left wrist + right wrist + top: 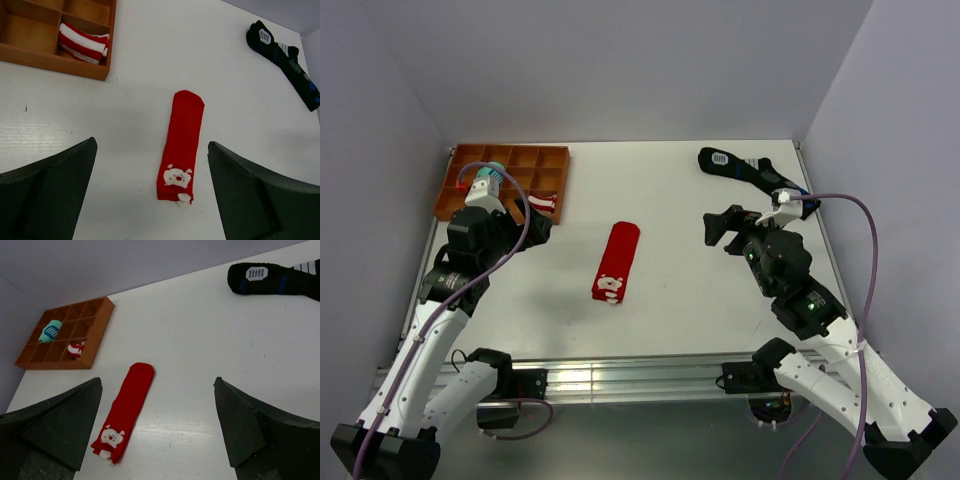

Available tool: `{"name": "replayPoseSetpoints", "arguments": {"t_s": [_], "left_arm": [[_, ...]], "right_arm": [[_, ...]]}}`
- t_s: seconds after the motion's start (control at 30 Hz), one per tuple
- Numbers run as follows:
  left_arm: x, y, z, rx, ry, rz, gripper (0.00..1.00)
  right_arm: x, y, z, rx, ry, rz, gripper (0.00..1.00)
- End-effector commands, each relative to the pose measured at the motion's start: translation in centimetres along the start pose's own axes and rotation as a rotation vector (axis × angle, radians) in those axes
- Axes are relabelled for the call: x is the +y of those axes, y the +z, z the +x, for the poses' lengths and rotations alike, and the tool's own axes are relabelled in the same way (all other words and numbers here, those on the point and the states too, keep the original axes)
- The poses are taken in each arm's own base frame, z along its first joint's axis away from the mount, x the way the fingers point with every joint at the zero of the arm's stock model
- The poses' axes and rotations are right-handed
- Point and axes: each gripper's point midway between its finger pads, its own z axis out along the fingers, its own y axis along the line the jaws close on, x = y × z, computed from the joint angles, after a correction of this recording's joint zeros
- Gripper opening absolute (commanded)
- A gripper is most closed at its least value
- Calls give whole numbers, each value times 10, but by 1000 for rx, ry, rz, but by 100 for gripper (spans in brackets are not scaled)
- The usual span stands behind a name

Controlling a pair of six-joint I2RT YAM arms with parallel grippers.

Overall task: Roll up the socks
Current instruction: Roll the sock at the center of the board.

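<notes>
The red socks (615, 262) lie flat as one narrow strip in the middle of the white table, with a small white bear motif at the near end. They also show in the left wrist view, socks (183, 142), and the right wrist view, socks (125, 407). My left gripper (532, 228) hangs open to their left, apart from them, with nothing between its fingers (55, 190). My right gripper (718, 228) hangs open to their right, also holding nothing, its fingers (255, 425) wide apart.
A brown wooden tray (470, 180) with compartments stands at the back left, holding a red-and-white striped bundle (542, 203) and a teal bundle (492, 172). Long black socks (745, 170) with blue marks lie at the back right. Grey walls close in three sides.
</notes>
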Motion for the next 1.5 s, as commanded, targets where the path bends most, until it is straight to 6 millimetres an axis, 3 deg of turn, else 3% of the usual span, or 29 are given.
{"name": "replayPoseSetpoints", "arguments": {"t_s": [0.0,0.33,0.43,0.57,0.6,0.67,0.73,0.9,0.93,1.1,1.47], "left_arm": [[-8,-2,-17,-52,9,29,99],[-13,1,-12,-26,-15,52,99],[-15,3,-7,-2,-38,66,99],[-17,8,3,39,-76,73,99],[-16,8,5,43,-84,74,99],[-16,9,16,72,-109,82,99],[-12,11,27,95,-129,79,99],[-10,13,47,128,-212,92,98],[-9,14,54,136,-224,95,97],[-3,15,70,157,-263,87,97],[-2,13,73,176,-251,79,97]], "right_arm": [[1,-2,-3,-16,-14,-11,100],[3,5,6,23,-59,-20,100],[13,12,14,50,-57,-61,94],[34,27,47,150,-67,-169,88],[37,31,68,204,-91,-183,83],[46,37,82,223,-104,-209,81],[59,39,109,269,-144,-231,78],[92,36,165,346,-243,-305,73],[107,31,171,333,-251,-347,73],[124,27,223,383,-367,-463,69],[151,35,265,430,-421,-575,59]]}}
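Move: The red sock lies flat at the board's centre, its middle about 24 cm to the right hand's left, 6 cm farther out and 28 cm below; its bear-face end points back towards the robot. The striped rolled sock in the box sits some 23 cm left of the red sock and 20 cm beyond it. The black sock is roughly 22 cm right of the right hand and 34 cm ahead. For the left hand, the red sock is about 15 cm right, 4 cm ahead and 24 cm below. The red sock's bear-face end is what the right hand swoops down to: some 22 cm left and 20 cm down, drawing back slightly late on, turning about 40 degrees counter-clockwise and narrowing its fingers to just over half open, without visible contact. The left hand, staying wide open, sinks about 8 cm, edges towards the sock and tips downward. ##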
